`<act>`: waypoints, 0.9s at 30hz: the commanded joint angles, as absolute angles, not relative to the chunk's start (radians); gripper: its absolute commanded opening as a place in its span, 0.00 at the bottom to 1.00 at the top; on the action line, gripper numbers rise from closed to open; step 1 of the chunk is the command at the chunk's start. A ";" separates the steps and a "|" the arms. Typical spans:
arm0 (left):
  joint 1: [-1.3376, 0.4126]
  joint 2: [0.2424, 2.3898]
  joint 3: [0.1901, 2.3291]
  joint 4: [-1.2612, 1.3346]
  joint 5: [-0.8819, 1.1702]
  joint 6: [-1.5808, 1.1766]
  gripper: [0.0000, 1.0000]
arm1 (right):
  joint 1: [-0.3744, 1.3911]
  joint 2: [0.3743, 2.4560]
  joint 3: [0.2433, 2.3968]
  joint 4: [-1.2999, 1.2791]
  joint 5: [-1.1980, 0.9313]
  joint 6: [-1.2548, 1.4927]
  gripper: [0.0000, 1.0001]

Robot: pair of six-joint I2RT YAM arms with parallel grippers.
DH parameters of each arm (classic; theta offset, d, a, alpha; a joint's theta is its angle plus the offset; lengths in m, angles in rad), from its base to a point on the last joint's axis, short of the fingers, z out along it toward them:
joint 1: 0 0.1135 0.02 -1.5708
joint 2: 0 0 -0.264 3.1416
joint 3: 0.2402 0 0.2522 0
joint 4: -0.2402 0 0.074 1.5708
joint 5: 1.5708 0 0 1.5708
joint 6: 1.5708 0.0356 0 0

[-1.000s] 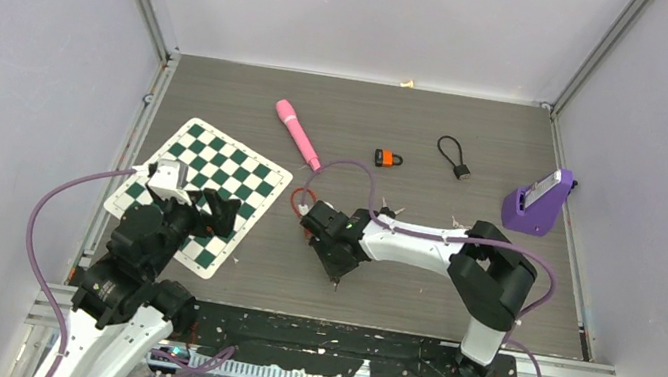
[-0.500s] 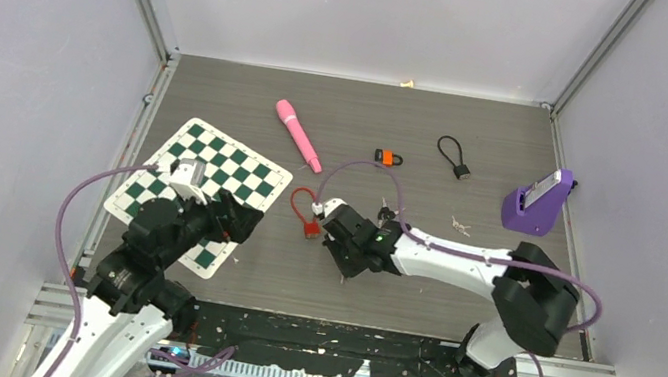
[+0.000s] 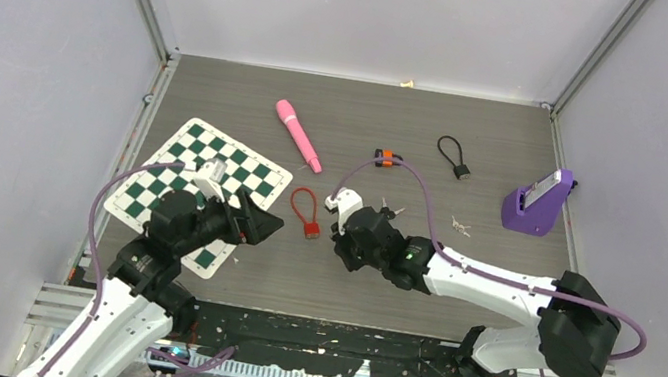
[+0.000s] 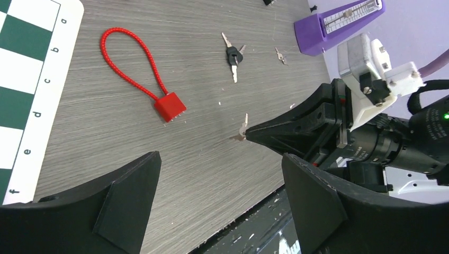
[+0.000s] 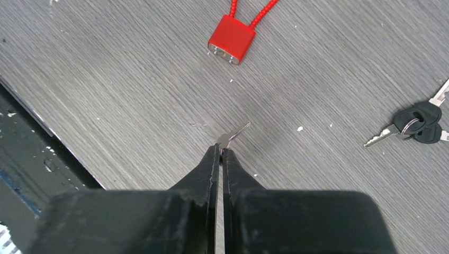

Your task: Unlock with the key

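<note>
A red padlock (image 3: 311,230) with a red cable loop lies on the grey table; its block also shows in the wrist views (image 5: 231,39) (image 4: 170,106). My right gripper (image 5: 221,151) is shut on a small silver key (image 5: 233,135), whose blade sticks out of the fingertips low over the table, a short way right of and nearer than the padlock. The key (image 4: 243,127) shows the same way in the left wrist view. My left gripper (image 4: 221,159) stands open and empty just left of the padlock (image 3: 258,227).
A bunch of black-headed keys (image 5: 418,123) lies right of the padlock. A green chessboard mat (image 3: 198,189) lies under the left arm. Farther back are a pink wand (image 3: 297,132), an orange padlock (image 3: 384,157), a black cable lock (image 3: 455,155) and a purple stand (image 3: 538,203).
My right gripper has closed on the small key and lifted it. The left arm has reached right, toward the padlock.
</note>
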State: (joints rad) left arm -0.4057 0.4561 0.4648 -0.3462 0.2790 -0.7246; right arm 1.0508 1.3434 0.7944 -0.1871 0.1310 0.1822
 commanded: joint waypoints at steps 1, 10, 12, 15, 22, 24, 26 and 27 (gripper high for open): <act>-0.410 0.439 0.464 -0.289 0.294 -0.730 0.88 | 1.048 1.367 0.753 -0.071 0.171 0.193 0.05; -0.410 0.383 0.474 -0.383 0.227 -0.657 0.88 | 1.059 1.404 0.767 -0.377 0.121 0.326 0.32; -0.410 0.379 0.476 -0.387 0.221 -0.650 0.88 | 1.061 1.397 0.786 -0.457 0.114 0.352 0.40; -0.410 0.386 0.480 -0.388 0.220 -0.645 0.88 | 1.062 1.393 0.830 -0.571 0.121 0.384 0.44; -0.410 0.396 0.482 -0.393 0.231 -0.641 0.88 | 1.014 1.416 0.894 -0.600 0.144 0.363 0.46; -0.410 0.396 0.482 -0.399 0.234 -0.641 0.88 | 0.988 1.437 0.906 -0.579 0.116 0.356 0.46; -0.410 0.396 0.482 -0.402 0.233 -0.639 0.88 | 0.973 1.467 0.924 -0.562 0.095 0.352 0.46; -0.410 0.397 0.482 -0.405 0.233 -0.638 0.88 | 0.970 1.490 0.930 -0.553 0.090 0.352 0.46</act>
State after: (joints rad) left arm -0.4057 0.3908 0.4614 -0.4046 0.2291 -0.6617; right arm 0.9951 1.4387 0.8749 -0.5758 0.1219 0.3519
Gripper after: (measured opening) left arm 0.880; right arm 0.460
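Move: The right gripper still pinches the small keys over bare table. The spot to lay them is almost straight below: about 9 cm down, 1 cm back and 2 cm to its right. The red lock lies about 8 cm ahead and 9 cm left of this gripper, the black keys some 16 cm ahead and 9 cm right, both at table height. From the idle left gripper the spot is about 18 cm right, 1 cm back and 17 cm below. Lower the right gripper about 6 cm towards the bare table, sweeping it some 6 cm right and 4–5 cm back, away from the red lock. On the way down open the nearly shut fingers to about half, letting go of the small keys, and tip them some 25 degrees towards straight down. Then lift about 2 cm and ease 2 cm forward, fingers staying open. ##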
